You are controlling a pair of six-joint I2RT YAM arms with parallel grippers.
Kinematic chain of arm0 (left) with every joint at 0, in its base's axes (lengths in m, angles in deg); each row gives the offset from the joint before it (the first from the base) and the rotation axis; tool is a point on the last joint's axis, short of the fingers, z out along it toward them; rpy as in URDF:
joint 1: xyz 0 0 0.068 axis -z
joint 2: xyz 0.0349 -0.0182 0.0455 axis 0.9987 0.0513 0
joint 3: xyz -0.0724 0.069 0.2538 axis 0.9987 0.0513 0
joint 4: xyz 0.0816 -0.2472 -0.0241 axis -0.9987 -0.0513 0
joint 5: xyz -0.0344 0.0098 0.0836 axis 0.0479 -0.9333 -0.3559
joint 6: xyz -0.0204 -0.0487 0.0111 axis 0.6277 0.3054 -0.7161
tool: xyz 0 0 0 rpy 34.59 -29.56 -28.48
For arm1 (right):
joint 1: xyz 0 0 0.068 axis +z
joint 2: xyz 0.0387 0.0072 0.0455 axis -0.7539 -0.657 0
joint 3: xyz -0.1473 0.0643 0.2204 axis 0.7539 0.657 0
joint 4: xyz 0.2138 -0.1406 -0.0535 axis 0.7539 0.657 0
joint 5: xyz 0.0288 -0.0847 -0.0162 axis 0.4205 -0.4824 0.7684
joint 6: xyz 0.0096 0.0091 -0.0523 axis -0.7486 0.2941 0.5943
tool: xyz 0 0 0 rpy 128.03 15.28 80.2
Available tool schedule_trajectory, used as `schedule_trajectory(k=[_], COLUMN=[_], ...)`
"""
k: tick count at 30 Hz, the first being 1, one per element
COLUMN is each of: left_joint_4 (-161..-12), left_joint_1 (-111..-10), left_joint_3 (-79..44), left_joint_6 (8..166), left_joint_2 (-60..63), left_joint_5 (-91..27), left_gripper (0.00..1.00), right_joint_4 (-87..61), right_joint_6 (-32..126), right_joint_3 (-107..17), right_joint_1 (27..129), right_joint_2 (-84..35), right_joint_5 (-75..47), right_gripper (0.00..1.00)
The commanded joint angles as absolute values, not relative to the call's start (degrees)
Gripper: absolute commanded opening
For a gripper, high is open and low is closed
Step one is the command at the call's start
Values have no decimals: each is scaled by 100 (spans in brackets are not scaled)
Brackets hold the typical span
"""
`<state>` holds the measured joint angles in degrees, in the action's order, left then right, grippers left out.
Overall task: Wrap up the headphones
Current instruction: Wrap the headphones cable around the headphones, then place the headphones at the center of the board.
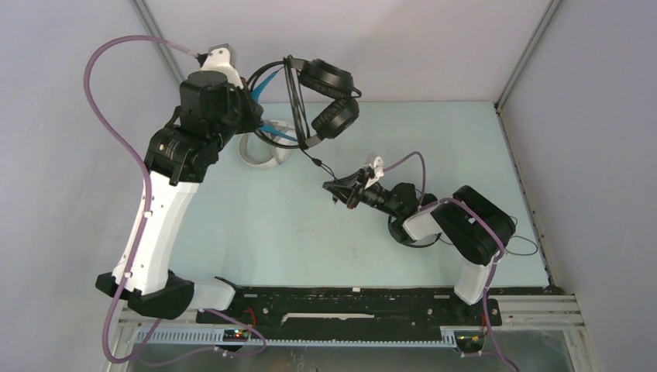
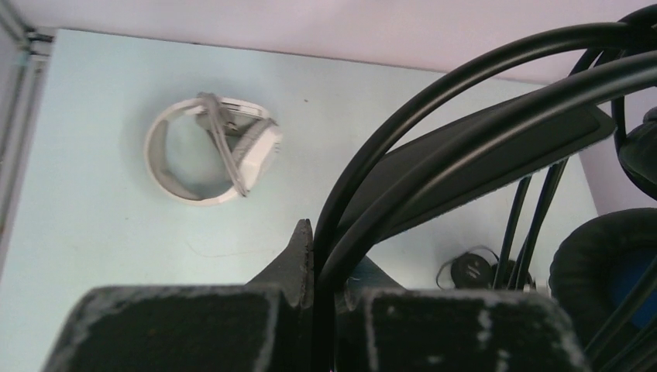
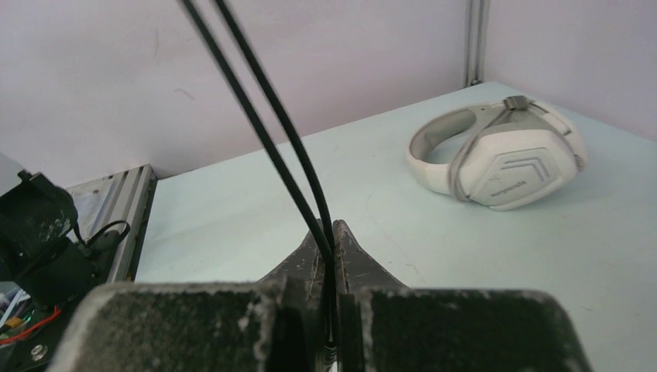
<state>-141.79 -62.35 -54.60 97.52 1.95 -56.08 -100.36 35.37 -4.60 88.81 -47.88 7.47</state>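
Observation:
The black headphones with blue lining hang in the air over the back of the table. My left gripper is shut on their headband, which runs up between the fingers. Their thin black cable drops to my right gripper, which is shut on it low over the table's middle; two strands rise from the jaws. The white-grey headphones lie on the table at the back left, grey cable wound round them. A slim black set lies on the table beyond, partly hidden.
Pale walls with metal corner posts close in the light blue table on three sides. A black mounting rail runs along the near edge. The right arm's body sits over the table's right part.

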Motion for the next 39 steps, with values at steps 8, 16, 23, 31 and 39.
schedule_trajectory(k=[8, 16, 23, 31, 39], left_joint_4=[-13313, -13774, -14550, -14559, -15162], left_joint_1=[-6294, -6285, -6289, -6046, -5887], left_joint_3=[-5227, -4663, -4114, -3180, -3314], left_joint_6=[8827, 7129, 4857, 2881, 1368], left_joint_2=[231, 529, 788, 972, 1562], left_joint_5=[-2263, -770, -762, -1583, -2413], left_gripper=[0, 0, 0, 0, 0], right_joint_4=[-8766, -7117, -4516, -3364, -3103], right_joint_6=[2822, 2508, 3585, 5051, 5643], right_joint_3=[-486, -585, -587, -587, -830], right_joint_1=[7734, 7249, 7205, 7366, 7276], right_joint_2=[-4051, -3132, -1827, -994, -1197], right_joint_5=[1192, 2237, 2020, 1454, 1205], right_gripper=[0, 0, 0, 0, 0])
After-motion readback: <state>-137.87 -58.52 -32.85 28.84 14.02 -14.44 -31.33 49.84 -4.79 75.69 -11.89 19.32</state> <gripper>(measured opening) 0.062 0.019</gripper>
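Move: The black headphones, already looped with several turns of cable, have their middle about 3 cm ahead of the left hand holding the headband and 10 cm to its right, roughly level. The cable ends pinched in the right hand lie some 13 cm right, 4 cm back and 24 cm below the left hand. From the right hand, the headphones are about 7 cm ahead, 3 cm left and 24 cm up; the white headphones lie 25 cm ahead, 22 cm left and 15 cm down; the small headset is 25 cm right, level fore and aft, 17 cm down. The black headphones are swung right by the left hand, then lowered towards the cable ends in the right hand: about 20 cm down overall, turning some 75 degrees clockwise while rolling its left side up. The right hand keeps its pinch, drawing the cable about 10 cm right, arcing slightly forward and up before coming back and down, fingertips dipping. ##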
